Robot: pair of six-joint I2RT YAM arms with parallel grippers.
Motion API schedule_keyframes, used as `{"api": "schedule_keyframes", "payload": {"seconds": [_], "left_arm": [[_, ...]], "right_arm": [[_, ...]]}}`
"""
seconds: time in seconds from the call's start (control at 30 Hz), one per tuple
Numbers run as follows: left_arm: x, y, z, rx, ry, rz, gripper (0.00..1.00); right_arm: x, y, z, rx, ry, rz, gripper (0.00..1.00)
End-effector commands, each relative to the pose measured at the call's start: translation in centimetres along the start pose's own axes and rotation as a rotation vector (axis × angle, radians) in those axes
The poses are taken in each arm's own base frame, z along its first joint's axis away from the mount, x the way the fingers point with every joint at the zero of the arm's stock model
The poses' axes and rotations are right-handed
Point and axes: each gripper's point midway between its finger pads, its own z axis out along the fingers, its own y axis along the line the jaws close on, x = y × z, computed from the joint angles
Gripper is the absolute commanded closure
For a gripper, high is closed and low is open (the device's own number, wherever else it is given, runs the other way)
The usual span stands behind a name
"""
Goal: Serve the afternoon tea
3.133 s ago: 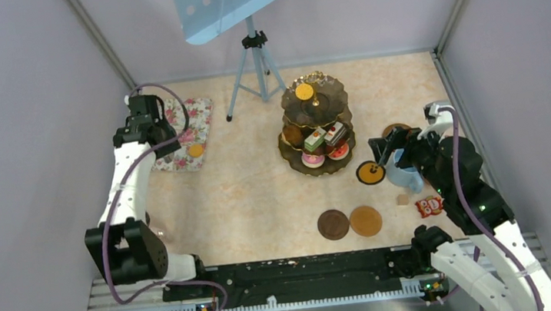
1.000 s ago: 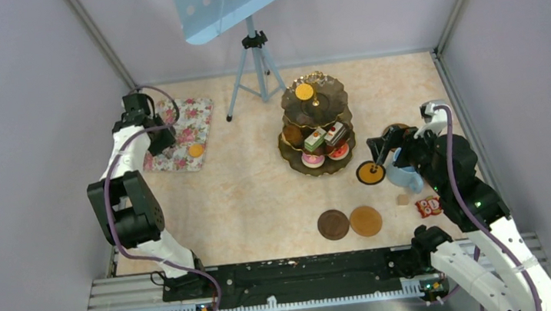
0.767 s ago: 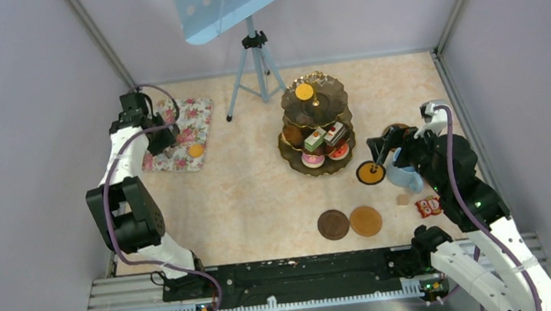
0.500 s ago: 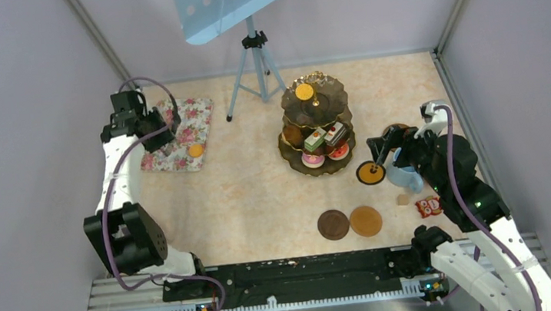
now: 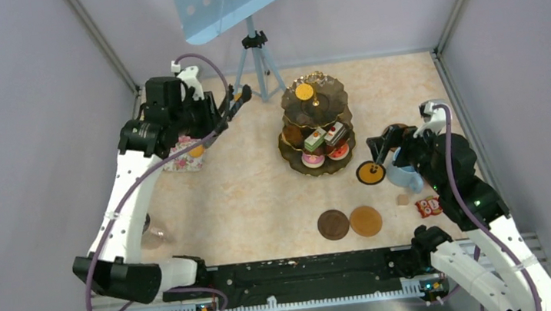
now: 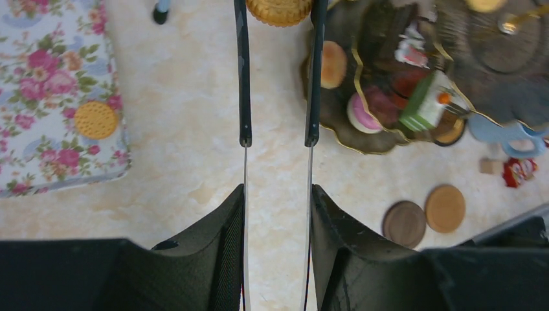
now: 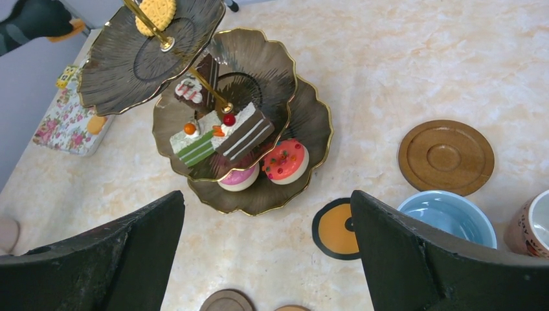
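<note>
The dark three-tier stand [image 5: 321,164] carries small cakes on its lower tiers and an orange tart [image 5: 304,91] on top. My left gripper [image 5: 207,119] is shut on black tongs [image 6: 243,78] that point toward the stand. The tong tips pinch another orange tart [image 6: 280,8], left of the stand [image 6: 336,123]. One more tart [image 6: 96,120] lies on the floral mat [image 6: 45,97]. My right gripper [image 7: 268,259] hangs open and empty, right of the stand [image 7: 259,201]. A light blue mug [image 7: 447,217] and a small orange-brown mug [image 7: 534,227] stand by its right finger.
Two round brown coasters [image 5: 333,224] [image 5: 366,221] lie near the front and a third [image 7: 445,157] behind the blue mug. A black-rimmed orange disc [image 5: 371,172] lies below the right gripper. A tripod [image 5: 253,57] stands at the back, with a red packet [image 5: 429,206] front right.
My left arm has swung from over the floral mat to the right, carrying the tongs and tart toward the stand. The right arm has stayed put.
</note>
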Motion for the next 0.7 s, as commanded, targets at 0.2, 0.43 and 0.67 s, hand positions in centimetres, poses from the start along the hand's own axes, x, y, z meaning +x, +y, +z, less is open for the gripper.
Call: {"api": "schedule_keyframes", "payload": {"seconds": [0.2, 0.43, 0.67], "left_arm": [[-1.8, -10.6, -8.4, 0.335, -0.148, 0.171, 0.73], [-1.8, -14.3, -9.5, 0.478, -0.157, 0.229, 0.73], [1.0, -17.8, -7.3, 0.571, -0.082, 0.288, 0.74]], "right_arm": [[-3.7, 1.3, -0.8, -0.031, -0.089, -0.003, 0.04], [-3.7, 1.1, -0.9, -0.023, -0.089, 0.0, 0.04], [-3.4, 0.8, -1.0, -0.009, -0.086, 0.001, 0.04]]}}
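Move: With my left hand, tongs already closed on a biscuit, I am bound for the stand's top plate, its middle about 28 cm to my right, 5 cm ahead and 5 cm below. A biscuit already on the plate lies roughly 26 cm right and 8 cm ahead. The green cake slice on the tier beneath is about 27 cm right, level with my hand and 15 cm below. From my right hand the top plate is some 16 cm ahead, 17 cm left and slightly lower. I sweep my left hand about 11 cm to the right while drawing it back some 10 cm and lifting it 8 cm, the rise levelling off past halfway. As it goes I turn it clockwise nearly 30 degrees and tip the tongs up a little, swinging their biscuit towards the top plate, my grip on the tongs unchanged. ##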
